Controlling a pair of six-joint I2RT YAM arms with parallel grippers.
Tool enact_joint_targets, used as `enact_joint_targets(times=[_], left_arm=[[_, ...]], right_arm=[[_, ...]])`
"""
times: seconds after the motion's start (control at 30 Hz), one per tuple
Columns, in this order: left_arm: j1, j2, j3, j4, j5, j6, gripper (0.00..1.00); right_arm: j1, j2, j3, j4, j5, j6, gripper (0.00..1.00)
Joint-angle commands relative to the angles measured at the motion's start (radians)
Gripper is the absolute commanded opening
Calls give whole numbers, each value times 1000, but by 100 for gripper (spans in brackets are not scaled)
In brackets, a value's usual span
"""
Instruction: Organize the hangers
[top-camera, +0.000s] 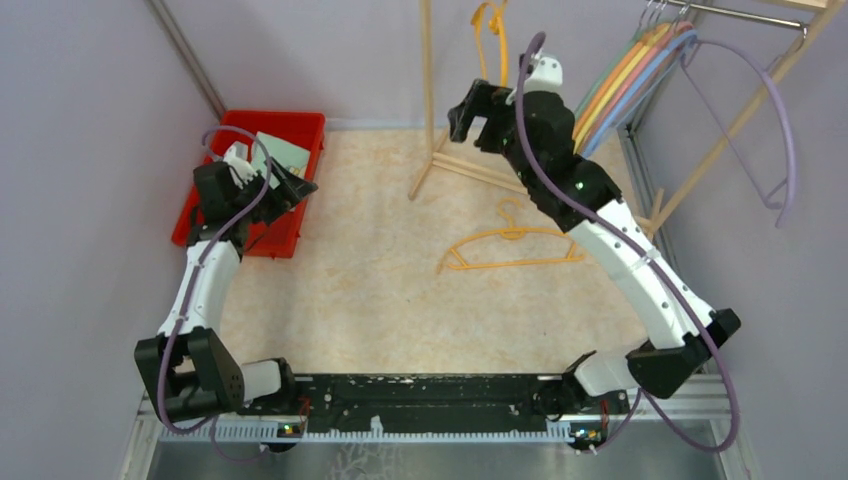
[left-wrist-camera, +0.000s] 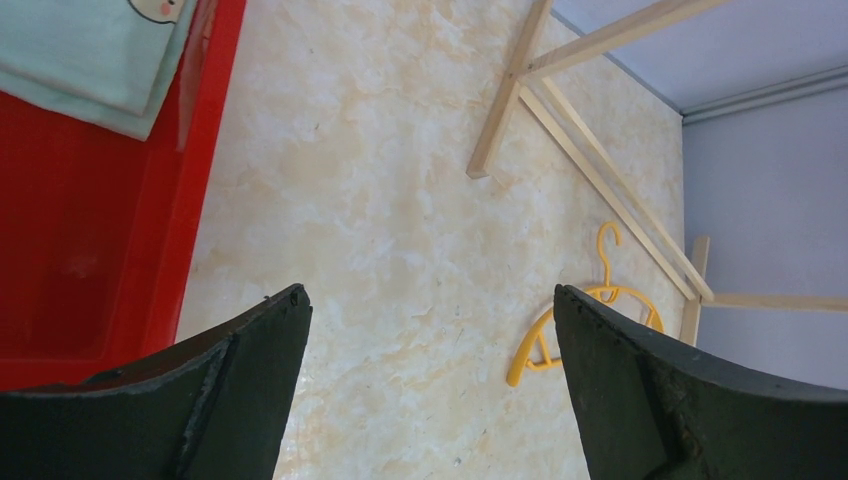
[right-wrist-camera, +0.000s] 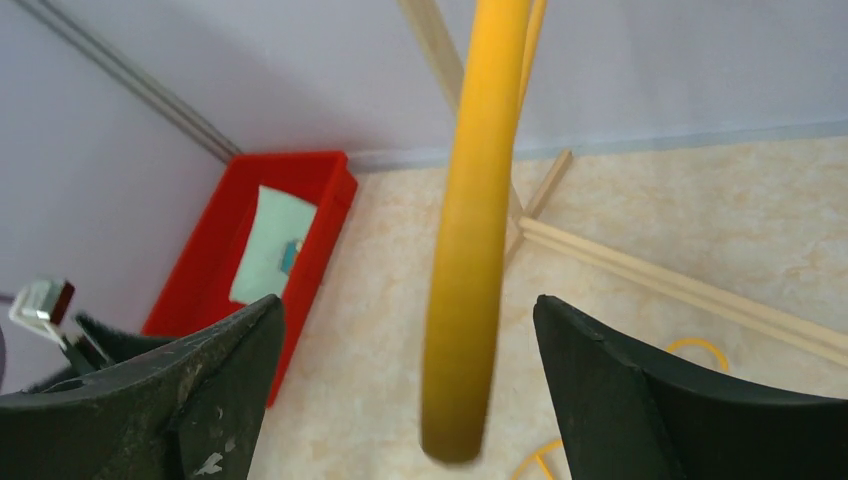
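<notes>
An orange hanger hangs from the top of the wooden rack at the back. My right gripper is raised just below it and stands open. In the right wrist view one arm of that hanger dangles between the fingers, touching neither one. A yellow hanger lies flat on the table, and also shows in the left wrist view. Several coloured hangers hang bunched on the rail at the right, with a lavender hanger beside them. My left gripper is open and empty at the red bin's edge.
A red bin holding a pale green cloth stands at the back left. The rack's pale wooden poles and floor bars stand across the back of the table. Purple cables loop along both arms.
</notes>
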Motion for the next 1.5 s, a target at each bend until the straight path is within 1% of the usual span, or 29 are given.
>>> enact_joint_targets(times=[0.0, 0.1, 0.27, 0.47, 0.6, 0.73, 0.93, 1.07, 1.17, 1.23, 1.3, 1.4, 1.47], left_arm=[[-44, 5, 37, 22, -9, 41, 96], [-81, 18, 30, 19, -19, 48, 96], [-183, 61, 38, 20, -48, 74, 95], [-329, 127, 64, 63, 19, 114, 94], [-437, 196, 95, 90, 79, 227, 93], [-549, 358, 242, 12, 135, 387, 90], [-660, 609, 500, -129, 143, 597, 89], [-713, 722, 591, -190, 160, 685, 90], [-769, 774, 621, -206, 120, 727, 92], [-811, 799, 635, -202, 67, 731, 92], [-843, 829, 646, -185, 14, 711, 92], [-862, 865, 647, -136, -24, 663, 92], [-877, 878, 642, -94, -74, 643, 92]], right_arm=[[104, -100, -94, -112, 114, -77, 94], [141, -168, -188, -179, 174, -73, 94], [149, -251, -331, -274, 193, -45, 94], [177, -275, -418, -362, 187, 2, 94], [180, -306, -463, -375, 177, 21, 93], [181, -348, -479, -403, 173, 27, 91], [181, -392, -451, -498, 209, 22, 90], [181, -430, -443, -519, 227, 40, 90], [181, -448, -440, -540, 245, 53, 90], [180, -462, -445, -546, 259, 54, 90], [181, -475, -452, -546, 272, 52, 90], [179, -482, -453, -543, 284, 42, 90], [180, -482, -450, -543, 288, 33, 90]])
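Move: The last hanger lies flat on the table, its middle about 47 cm to the left hand's right, nearly level with it in reach and some 21 cm below. The foot of the rack's post stands on the table about 29 cm right and 20 cm ahead of that hand; the red box sits about 17 cm left and 14 cm ahead. From the empty right hand, the table hanger is about 12 cm right, 0 cm ahead and 44 cm down; the hung hanger is some 13 cm straight ahead. Swing the open left gripper about 35 cm right, away from the red box, sinking some 15 cm over the near-left end of the table hanger as the wrist turns about 70 degrees clockwise. Meanwhile draw the open right gripper back, down and right from the hung hanger, tipping and rolling the wrist, then let it climb slightly towards the end. ##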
